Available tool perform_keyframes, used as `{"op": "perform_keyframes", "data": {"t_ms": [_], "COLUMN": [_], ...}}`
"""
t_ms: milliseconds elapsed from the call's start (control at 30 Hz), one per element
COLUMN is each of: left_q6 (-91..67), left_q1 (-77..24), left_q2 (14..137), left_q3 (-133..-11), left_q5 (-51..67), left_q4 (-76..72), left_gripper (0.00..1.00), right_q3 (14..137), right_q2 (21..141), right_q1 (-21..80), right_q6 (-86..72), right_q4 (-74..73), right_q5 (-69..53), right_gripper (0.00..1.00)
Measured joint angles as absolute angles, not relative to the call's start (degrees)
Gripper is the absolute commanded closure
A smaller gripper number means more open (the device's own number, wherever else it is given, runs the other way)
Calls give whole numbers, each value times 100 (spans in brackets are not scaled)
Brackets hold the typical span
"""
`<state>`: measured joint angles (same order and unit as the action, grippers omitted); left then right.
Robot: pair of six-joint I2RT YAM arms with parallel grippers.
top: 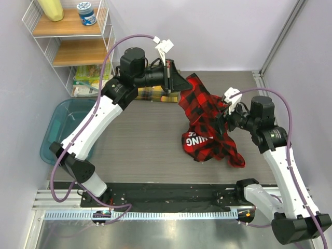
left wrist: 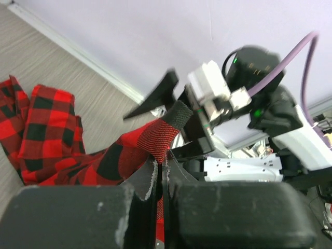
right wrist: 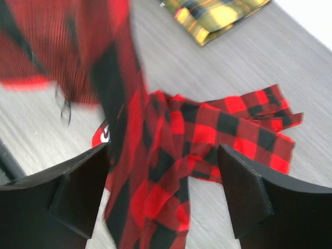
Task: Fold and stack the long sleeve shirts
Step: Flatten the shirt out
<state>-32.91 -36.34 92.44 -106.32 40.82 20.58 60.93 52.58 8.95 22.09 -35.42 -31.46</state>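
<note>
My left gripper (top: 174, 81) is raised over the far middle of the table, shut on one edge of the red-and-black shirt (top: 208, 118). In the left wrist view the cloth (left wrist: 145, 142) is pinched between the closed fingers of the left gripper (left wrist: 162, 168). The shirt hangs from there down to a crumpled heap on the table, white lettering (top: 199, 140) showing at the front. My right gripper (top: 225, 121) stands open beside the hanging cloth. In the right wrist view that gripper (right wrist: 163, 192) has red plaid (right wrist: 171, 171) between its wide-apart fingers. The yellow-and-black shirt (top: 151, 94) lies folded at the far side (right wrist: 218, 13).
A wire shelf rack (top: 67, 44) with a jar (top: 86, 13) and a yellow bottle (top: 51, 9) stands at the far left. A blue bin (top: 65, 129) sits on the left end of the table. A metal rail (top: 145, 213) runs along the near edge.
</note>
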Motion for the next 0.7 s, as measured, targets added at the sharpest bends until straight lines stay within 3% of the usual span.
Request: {"op": "perform_keyframes", "data": {"t_ms": [33,100,133,367,433,467,500,600,700], "left_q6": [-3326,-3444,-3492,-3865,-3859,-3859,-3846,-3607,-3247], "left_q1": [-3625,-3586,-3566,-3527,-3544,-3586,-3629,-3830,-3962], "left_q2": [9229,9207,9198,9231,9406,9662,9966,11563,12595], "left_q3": [-10632,-10637,-10637,-10704,-10956,-11343,-11721,-13574,-13819], "left_q5": [4082,4108,4121,4176,3872,3640,3463,3096,3052], "left_q4": [1997,1879,1820,1527,1520,1490,1400,838,797], "left_gripper": [100,100,100,100,92,82,56,3,0], "right_q3": [5968,5717,5618,5590,5714,5798,5874,6184,6661], "right_q2": [5166,4969,4893,4718,4567,4423,4244,3822,3548], "right_q1": [897,897,899,902,902,902,902,902,906], "right_q6": [2206,2180,2180,1905,1881,1859,1824,1675,1457], "right_q4": [-3529,-3531,-3533,-3632,-3774,-3874,-3942,-4178,-4488], "right_q5": [-3186,-3212,-3208,-3472,-3640,-3723,-3782,-3708,-3203], "right_gripper": [34,68,98,99,99,99,99,99,99]}}
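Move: The red-and-black shirt hangs from the left hand's shut fingers, and one fold of it passes between the right hand's open fingers, only about 1 cm ahead and to the left. Its white-lettered part lies about 3 cm ahead, 8 left and 26 below the right hand. The open table the left hand swings out over is roughly 15 cm ahead, 12 right and 43 below it; the folded yellow shirt is some 35 ahead, 15 left. The shirt's fold is pinched by the right hand, which dips a couple of centimetres down and back while its fingers shut, then pulls up about 10 cm and farther back. The left hand first raises its held edge slowly, then whips forward and right, some 13 cm out, dropping sharply at the last while its fingers spring wide open and let go. ##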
